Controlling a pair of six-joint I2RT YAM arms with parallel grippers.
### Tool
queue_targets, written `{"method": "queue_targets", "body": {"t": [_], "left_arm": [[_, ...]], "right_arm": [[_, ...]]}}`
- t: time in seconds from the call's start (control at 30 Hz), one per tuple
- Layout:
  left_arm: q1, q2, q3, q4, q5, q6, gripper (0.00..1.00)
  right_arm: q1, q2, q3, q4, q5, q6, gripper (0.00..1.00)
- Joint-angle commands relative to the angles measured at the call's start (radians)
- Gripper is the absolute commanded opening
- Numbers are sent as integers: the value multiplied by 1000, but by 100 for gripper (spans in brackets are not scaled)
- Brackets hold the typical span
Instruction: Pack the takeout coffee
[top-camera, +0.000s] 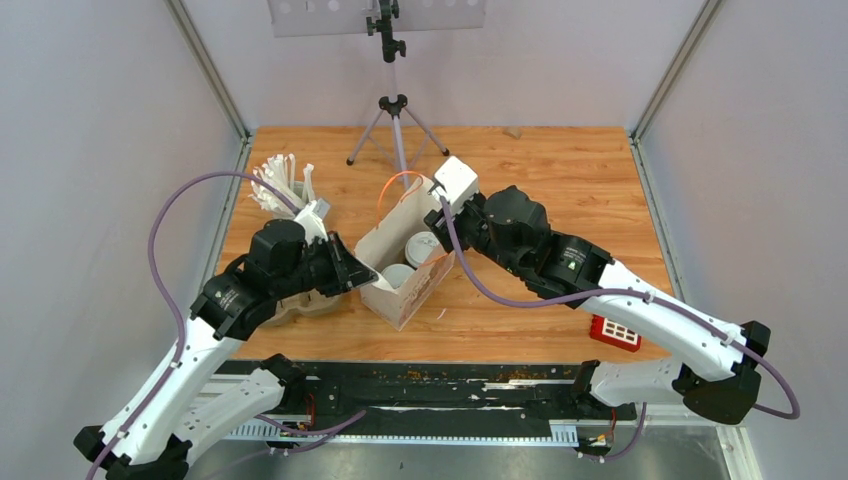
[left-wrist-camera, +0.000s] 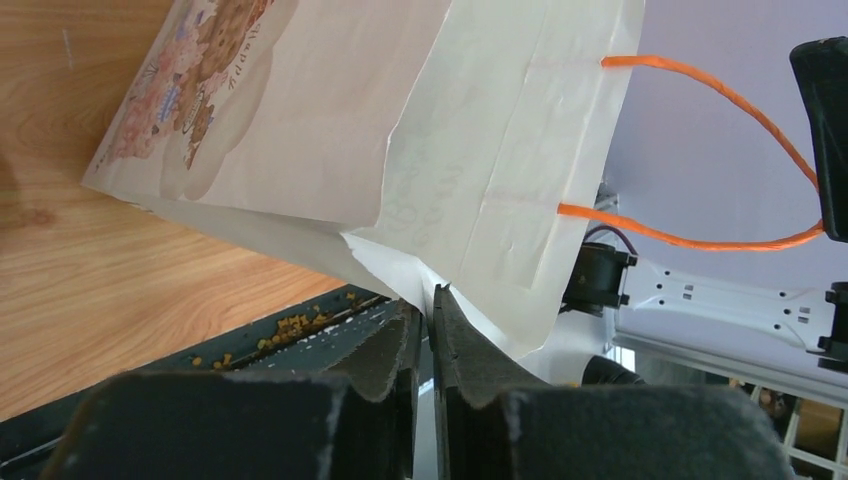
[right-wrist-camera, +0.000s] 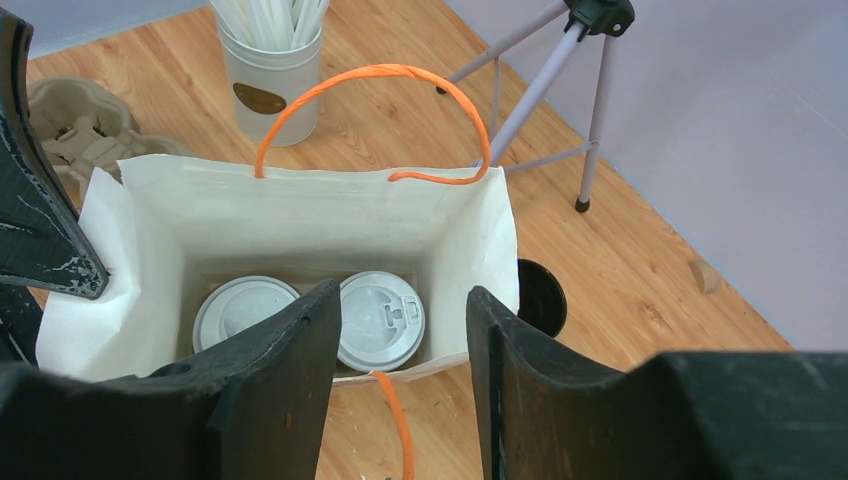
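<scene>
A white paper bag (top-camera: 405, 290) with orange handles (right-wrist-camera: 375, 75) stands open at the table's middle. Two takeout coffee cups stand inside it, only their white lids showing (right-wrist-camera: 246, 310) (right-wrist-camera: 385, 318), also in the top view (top-camera: 423, 247) (top-camera: 398, 275). My left gripper (top-camera: 355, 272) is shut on the bag's left rim (left-wrist-camera: 432, 300); its finger shows in the right wrist view (right-wrist-camera: 40, 200). My right gripper (right-wrist-camera: 402, 300) is open and empty above the bag's near rim (top-camera: 437, 222). A dark round cup mouth (right-wrist-camera: 540, 295) sits on the table just outside the bag's right wall.
A white cup of straws (top-camera: 285, 190) (right-wrist-camera: 270, 70) and a brown pulp carrier tray (top-camera: 300, 300) (right-wrist-camera: 75, 120) stand left of the bag. A tripod (top-camera: 395, 120) (right-wrist-camera: 560, 70) stands behind it. A red block (top-camera: 614, 333) lies at the front right.
</scene>
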Motion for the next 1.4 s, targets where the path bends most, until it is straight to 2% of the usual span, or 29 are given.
{"method": "queue_targets", "body": {"t": [0.0,0.33,0.47,0.6,0.8,0.83,0.87,0.9,1.07,1.13,1.3,1.37], "left_arm": [[4,3,55,-33,-42,18,17],[4,8,101,-53,-89,50,29],[5,17,151,-101,-144,85,40],[4,24,192,-124,-167,105,46],[4,29,291,-169,-276,199,69],[5,31,307,-180,-305,221,78],[4,34,324,-189,-336,244,97],[4,37,340,-196,-369,266,99],[5,74,410,-193,-514,350,100],[4,105,437,-177,-554,391,100],[17,277,527,-171,-691,557,100],[102,359,559,-161,-646,596,100]], "right_arm": [[-5,-32,12,9,14,37,50],[-5,-51,-24,16,15,77,51],[-5,-57,-27,14,11,108,52],[-5,-57,-18,-6,1,127,54],[-5,-67,27,-135,38,176,65],[-6,-80,34,-157,47,177,68],[-5,-94,41,-176,50,174,70],[-5,-107,50,-194,54,176,73],[-5,-159,92,-285,60,207,89],[-5,-177,81,-314,62,211,99],[-5,-267,-13,-325,94,163,100],[-5,-302,-31,-324,158,177,100]]}}
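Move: The open paper bag with the lidded coffees has its middle about 10 cm ahead, 7 cm right and 10 cm below my left hand, whose fingers sit at the bag's near-left rim corner. From that hand the cup holder is some 19 cm left, 5 cm ahead and 20 cm down; the straw cup about 19 cm ahead, 17 cm left, 16 cm down. For my right hand, the bag's middle lies roughly 4 cm ahead, 6 cm left and 16 cm below, the black cup 16 cm ahead, 6 cm right, 22 cm down. I spread my barely parted left fingers wide, free the bag's near-left corner, and climb about 10 cm while swinging left and then forward, away from the corner towards the straw cup, the fingers turning counter-clockwise and tipping up. My half-open right hand lingers, then opens fully and backs off the bag, about 8 cm right and less far back, dipping briefly before rising. ##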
